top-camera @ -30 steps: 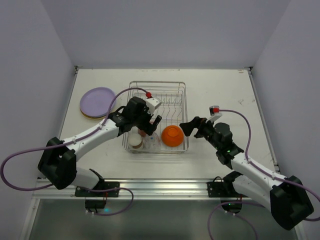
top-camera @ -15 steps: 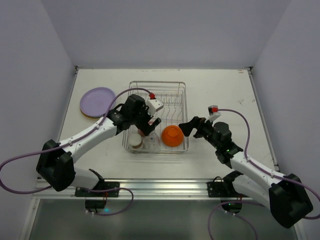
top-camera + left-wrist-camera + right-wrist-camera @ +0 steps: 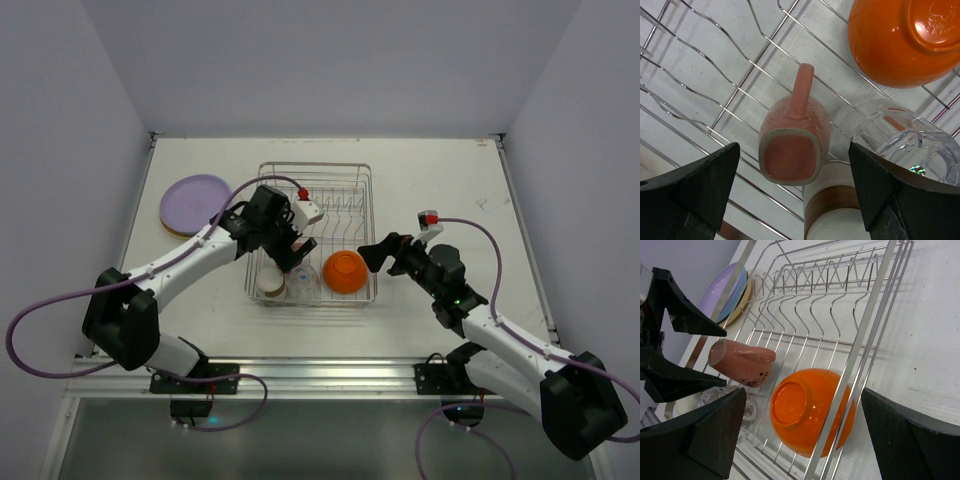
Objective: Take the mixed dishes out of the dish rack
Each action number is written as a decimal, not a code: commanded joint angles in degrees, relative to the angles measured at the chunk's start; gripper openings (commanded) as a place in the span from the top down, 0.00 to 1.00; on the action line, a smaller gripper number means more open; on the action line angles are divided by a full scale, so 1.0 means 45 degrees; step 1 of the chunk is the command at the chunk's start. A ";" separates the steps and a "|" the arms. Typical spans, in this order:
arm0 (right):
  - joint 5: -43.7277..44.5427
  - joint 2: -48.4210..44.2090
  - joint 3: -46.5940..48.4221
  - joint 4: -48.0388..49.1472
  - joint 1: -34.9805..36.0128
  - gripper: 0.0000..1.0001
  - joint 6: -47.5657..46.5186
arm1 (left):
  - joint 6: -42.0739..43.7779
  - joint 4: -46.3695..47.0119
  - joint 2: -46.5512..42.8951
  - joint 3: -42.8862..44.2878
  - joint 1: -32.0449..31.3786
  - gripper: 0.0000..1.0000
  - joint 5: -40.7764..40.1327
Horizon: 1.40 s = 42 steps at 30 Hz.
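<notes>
The silver wire dish rack (image 3: 314, 166) stands mid-table. In it a pink mug (image 3: 792, 142) stands upside down, handle out to the side. A cream cup (image 3: 832, 210) with a brown band and a clear glass (image 3: 907, 145) sit beside it. An orange bowl (image 3: 345, 271) rests upside down in the near right corner. My left gripper (image 3: 794, 150) hovers open above the mug, one finger on each side, touching nothing. My right gripper (image 3: 804, 392) is open just outside the rack's right rim, facing the orange bowl (image 3: 810, 415). Lavender, light-blue and yellow plates (image 3: 195, 205) lie stacked on the table to the left.
The rack's upright prongs (image 3: 830, 275) stand bare along its far half. White table (image 3: 440, 190) stretches to the right of the rack. Side walls close in on both sides. The left gripper's black fingers (image 3: 675, 315) show in the right wrist view.
My left wrist has turned and shifted slightly toward the rack's near side over the pink mug. The right arm has barely moved. No dish has moved.
</notes>
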 commanded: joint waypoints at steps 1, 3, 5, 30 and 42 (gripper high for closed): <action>-0.0063 -0.0266 0.0117 0.0334 0.0060 0.01 0.0048 | 0.0274 -0.0112 0.0071 0.0455 0.0207 0.07 0.0086; -0.0082 -0.0266 0.0136 0.0315 0.0041 0.01 0.0048 | 0.0215 -0.0170 0.0226 0.0455 0.0285 0.10 -0.0166; -0.0102 -0.0208 0.0156 0.0334 0.0041 0.01 0.0048 | 0.0274 -0.0385 0.0422 0.0532 0.0305 0.10 -0.0246; -0.0063 -0.0266 0.0176 0.0256 0.0041 0.01 -0.0030 | -0.0057 -0.0854 0.0736 0.1334 0.0324 0.99 0.0146; -0.0063 -0.0383 0.0176 0.0198 0.0041 0.01 -0.0049 | -0.1676 0.1759 -0.1568 0.0827 0.0656 1.00 0.0027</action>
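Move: Between the left hand's open fingers, the pink mug's middle lies about 3 cm below the hand and 1 cm forward, with no sideways offset. From that hand, the clear glass is roughly 6 cm back and 4 cm right, the white cup 6 cm back and 5 cm left, and the orange bowl 3 cm back and 13 cm right, all a few centimetres lower. From the right hand, the mug lies some 18 cm left, 3 cm forward and 6 cm lower. Sinking about 2 cm around the pink mug, the left hand closes its fingers from wide open to a little over half and pinches the mug by its sides, beside the handle. After a brief hold almost in place, it lifts the mug about 6 cm, speeding up and easing slightly forward, while the wrist tips the fingers a little outward. ##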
